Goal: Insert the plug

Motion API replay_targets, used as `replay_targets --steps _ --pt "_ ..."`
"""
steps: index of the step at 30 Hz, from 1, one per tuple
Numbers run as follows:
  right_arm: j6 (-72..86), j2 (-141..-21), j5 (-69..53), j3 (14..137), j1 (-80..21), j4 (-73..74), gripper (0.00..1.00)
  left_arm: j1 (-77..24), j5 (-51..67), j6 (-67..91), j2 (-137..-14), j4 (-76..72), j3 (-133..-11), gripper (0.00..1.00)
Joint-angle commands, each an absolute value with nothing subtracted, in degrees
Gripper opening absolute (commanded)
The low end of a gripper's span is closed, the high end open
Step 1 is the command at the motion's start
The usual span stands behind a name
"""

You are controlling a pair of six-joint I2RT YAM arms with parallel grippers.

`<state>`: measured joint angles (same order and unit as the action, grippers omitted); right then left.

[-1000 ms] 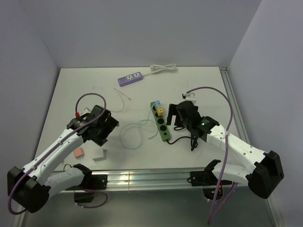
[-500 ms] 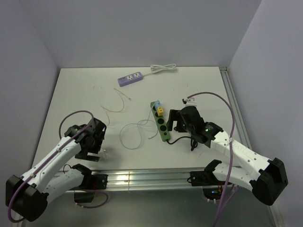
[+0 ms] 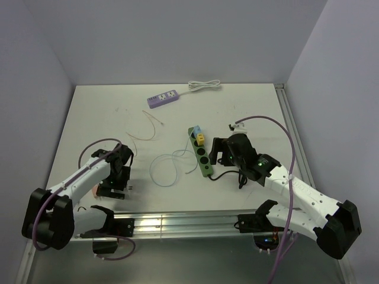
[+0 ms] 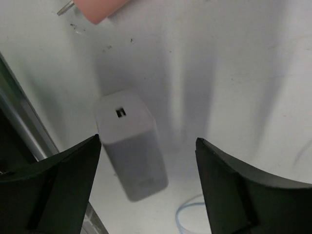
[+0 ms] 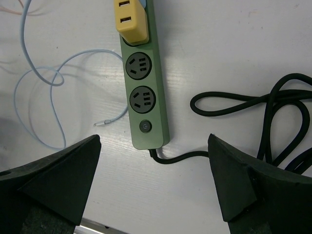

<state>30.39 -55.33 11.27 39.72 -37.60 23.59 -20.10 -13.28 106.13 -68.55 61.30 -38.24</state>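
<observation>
In the left wrist view a white plug block (image 4: pixel 131 156) lies on the table with a small port in its end face. My left gripper (image 4: pixel 148 187) is open just over it; the block sits near the left finger with a wide gap to the right one. In the top view the left gripper (image 3: pixel 115 182) hides the block near the table's front left. The green power strip (image 5: pixel 144 92) holds a yellow plug (image 5: pixel 130 19) and has two free sockets. My right gripper (image 5: pixel 153 173) hangs open above its switch end, holding nothing; in the top view the right gripper (image 3: pixel 217 151) is beside the strip (image 3: pixel 203 157).
A pink plug (image 4: pixel 100 7) lies just beyond the white block. A thin pale blue cable (image 5: pixel 39 97) loops left of the green strip, and its black cord (image 5: pixel 273 112) coils to the right. A purple power strip (image 3: pixel 163 97) with a white cord (image 3: pixel 204 86) lies at the back.
My left arm has swung back toward the front left edge and come down over the white plug block. The right gripper has shifted slightly toward the near end of the green strip.
</observation>
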Motion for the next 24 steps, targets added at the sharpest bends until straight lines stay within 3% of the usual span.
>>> replay_targets --steps 1,3,8,9,10,11,15,19,24 --pt "30.14 -54.93 11.43 39.81 -37.35 23.11 0.97 -19.16 -12.05 104.42 -69.43 56.34 -35.34 0.82" --pt "30.15 -55.37 11.34 40.08 -37.27 23.03 0.96 -19.16 -11.43 103.98 -69.17 54.50 -33.76 0.67" --pt "30.50 -56.16 11.16 41.22 -37.27 23.12 0.95 -19.16 -11.07 102.22 -69.26 52.82 -31.90 0.47" --pt "30.67 -56.51 11.16 41.39 -37.35 23.12 0.95 -19.16 -11.25 101.52 -68.82 52.30 -32.17 0.20" --pt "30.59 -56.69 10.99 41.66 -37.35 23.12 0.95 -19.16 -11.86 99.34 -68.47 52.03 -32.60 0.04" --pt "30.67 -56.78 10.81 41.83 -37.44 23.12 0.95 -19.16 -12.91 98.19 -68.03 52.03 -34.09 0.00" --pt "30.50 -57.65 10.20 42.97 -37.35 23.12 0.95 -19.95 -18.19 90.02 -65.66 51.86 -40.94 0.00" --pt "29.44 -58.27 8.00 44.47 -37.35 22.94 0.95 -23.19 -17.85 69.07 -62.67 43.36 -46.49 0.00" --pt "27.78 -58.97 3.44 46.84 -37.18 22.76 1.00 -27.15 1.44 52.49 -52.68 17.18 -42.03 0.00"
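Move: The white plug stands between the left hand's open fingers, about 3 cm below and 1 cm back, centred sideways. The pink plug lies level with the white plug and some 9 cm to its left; the pale blue cable coil lies roughly 15 cm to the right of the white plug and 8 cm farther out. From the right hand the white plug is about 34 cm left, 10 cm back and 13 cm below. Sinking 2 cm, the left hand pinches the white plug, then lifts it 12 cm up, forward and right. ##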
